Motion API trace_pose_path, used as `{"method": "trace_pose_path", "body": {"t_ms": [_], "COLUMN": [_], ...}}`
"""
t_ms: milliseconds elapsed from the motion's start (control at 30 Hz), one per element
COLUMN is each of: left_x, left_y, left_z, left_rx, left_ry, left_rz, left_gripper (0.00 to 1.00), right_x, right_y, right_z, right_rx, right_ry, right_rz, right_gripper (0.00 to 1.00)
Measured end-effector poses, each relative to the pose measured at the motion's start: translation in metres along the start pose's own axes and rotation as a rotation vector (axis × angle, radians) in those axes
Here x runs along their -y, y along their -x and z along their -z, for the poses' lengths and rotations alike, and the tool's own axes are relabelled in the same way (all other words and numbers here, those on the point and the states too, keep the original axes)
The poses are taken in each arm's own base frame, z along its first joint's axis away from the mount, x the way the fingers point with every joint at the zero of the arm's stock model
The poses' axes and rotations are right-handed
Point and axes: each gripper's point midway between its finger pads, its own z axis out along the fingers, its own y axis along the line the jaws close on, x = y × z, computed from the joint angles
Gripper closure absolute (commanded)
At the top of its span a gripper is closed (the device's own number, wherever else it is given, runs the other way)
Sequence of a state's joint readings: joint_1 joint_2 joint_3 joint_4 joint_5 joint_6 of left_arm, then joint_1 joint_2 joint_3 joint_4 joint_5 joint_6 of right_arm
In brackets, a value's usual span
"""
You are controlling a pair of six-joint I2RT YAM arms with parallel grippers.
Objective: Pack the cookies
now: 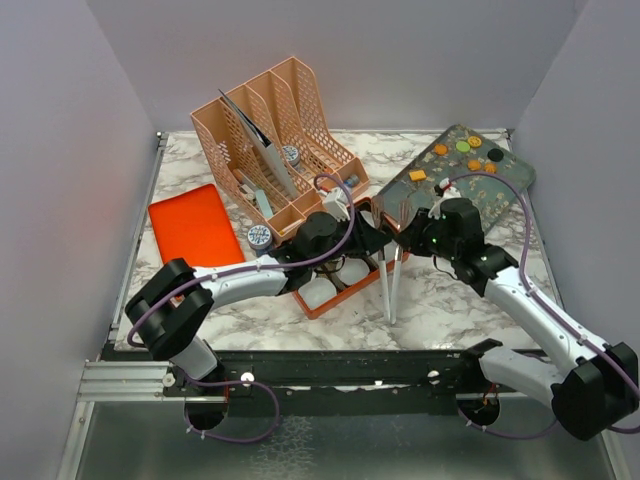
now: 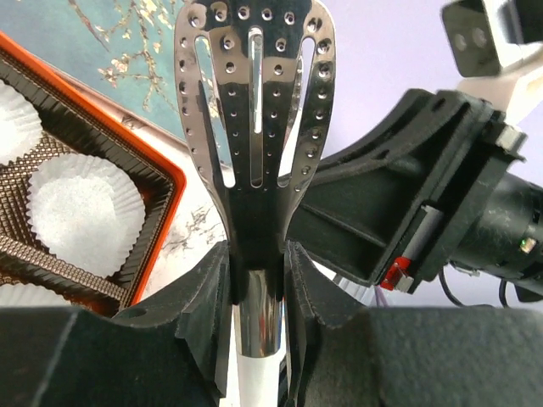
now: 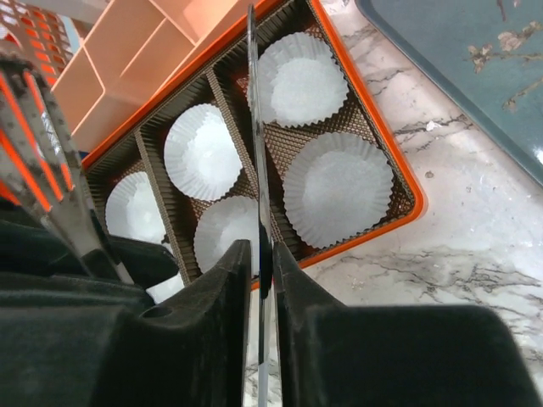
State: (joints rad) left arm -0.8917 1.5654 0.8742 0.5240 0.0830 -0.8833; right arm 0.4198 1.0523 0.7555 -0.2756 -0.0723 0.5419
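The cookies (image 1: 474, 153) lie on a dark floral board (image 1: 505, 190) at the back right: orange rounds, a green one, a black one and a yellow-orange square. Both grippers meet over the orange box (image 1: 330, 297) on a pair of metal tongs (image 1: 388, 290) with white handles hanging down. My left gripper (image 2: 257, 254) is shut on the tongs' neck (image 2: 257, 314), with the perforated head (image 2: 254, 110) above it. In the right wrist view the tong blade (image 3: 257, 127) stands edge-on between the jaws of my right gripper (image 3: 263, 254), with a thin gap on each side.
White paper cups (image 3: 301, 80) fill the box's brown compartments (image 3: 407, 203). A peach desk organizer (image 1: 270, 130) stands at the back. An orange lid (image 1: 195, 225) lies on the left, with a round blue-and-white tin (image 1: 259, 237) beside it. Grey walls close in three sides.
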Motion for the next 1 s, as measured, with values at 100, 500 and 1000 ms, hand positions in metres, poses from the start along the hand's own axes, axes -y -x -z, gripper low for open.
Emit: {"method": "trace_pose_path", "body": {"t_ms": [100, 500, 1000], "left_x": [-0.005, -0.03, -0.036], "left_y": [0.002, 0.021, 0.066], "left_z": [0.0, 0.012, 0.023], "left_rx": [0.023, 0.148, 0.287], "left_ry": [0.024, 0.125, 0.125], "left_rz": [0.04, 0.238, 0.477], "left_gripper": [1.0, 1.0, 1.0], "right_x": [-0.004, -0.033, -0.055], "right_y": [0.003, 0.033, 0.013], "right_z": [0.004, 0.05, 0.045], "right_rx": [0.018, 0.186, 0.068], "right_ry": [0.026, 0.176, 0.254], "right_rz": [0.016, 0.133, 0.238], "right_gripper": [0.51, 0.01, 0.0]}}
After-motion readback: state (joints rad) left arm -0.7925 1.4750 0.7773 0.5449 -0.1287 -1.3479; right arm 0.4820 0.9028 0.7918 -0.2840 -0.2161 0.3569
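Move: The tongs are still held between both hands, each pinching one arm near its head. From the left hand, the cookie box's middle lies about 8 cm left, 2 cm ahead and 17 cm below; the peach organizer stands some 20 cm left and 19 cm farther out. From the right hand, the tongs' middle is roughly 4 cm back, 2 cm left and 4 cm lower; the cookie tray lies about 18 cm right and 19 cm ahead. One arm of the tongs comes free as the right fingers spread wide; that hand lifts about 6 cm, eases back, then left, its fingertips tilting up. The other arm stays pinched in the left hand, which dips slightly and then rises, drawing the tongs left and forward over the box towards the organizer while turning some 20 degrees counter-clockwise and tilting. ##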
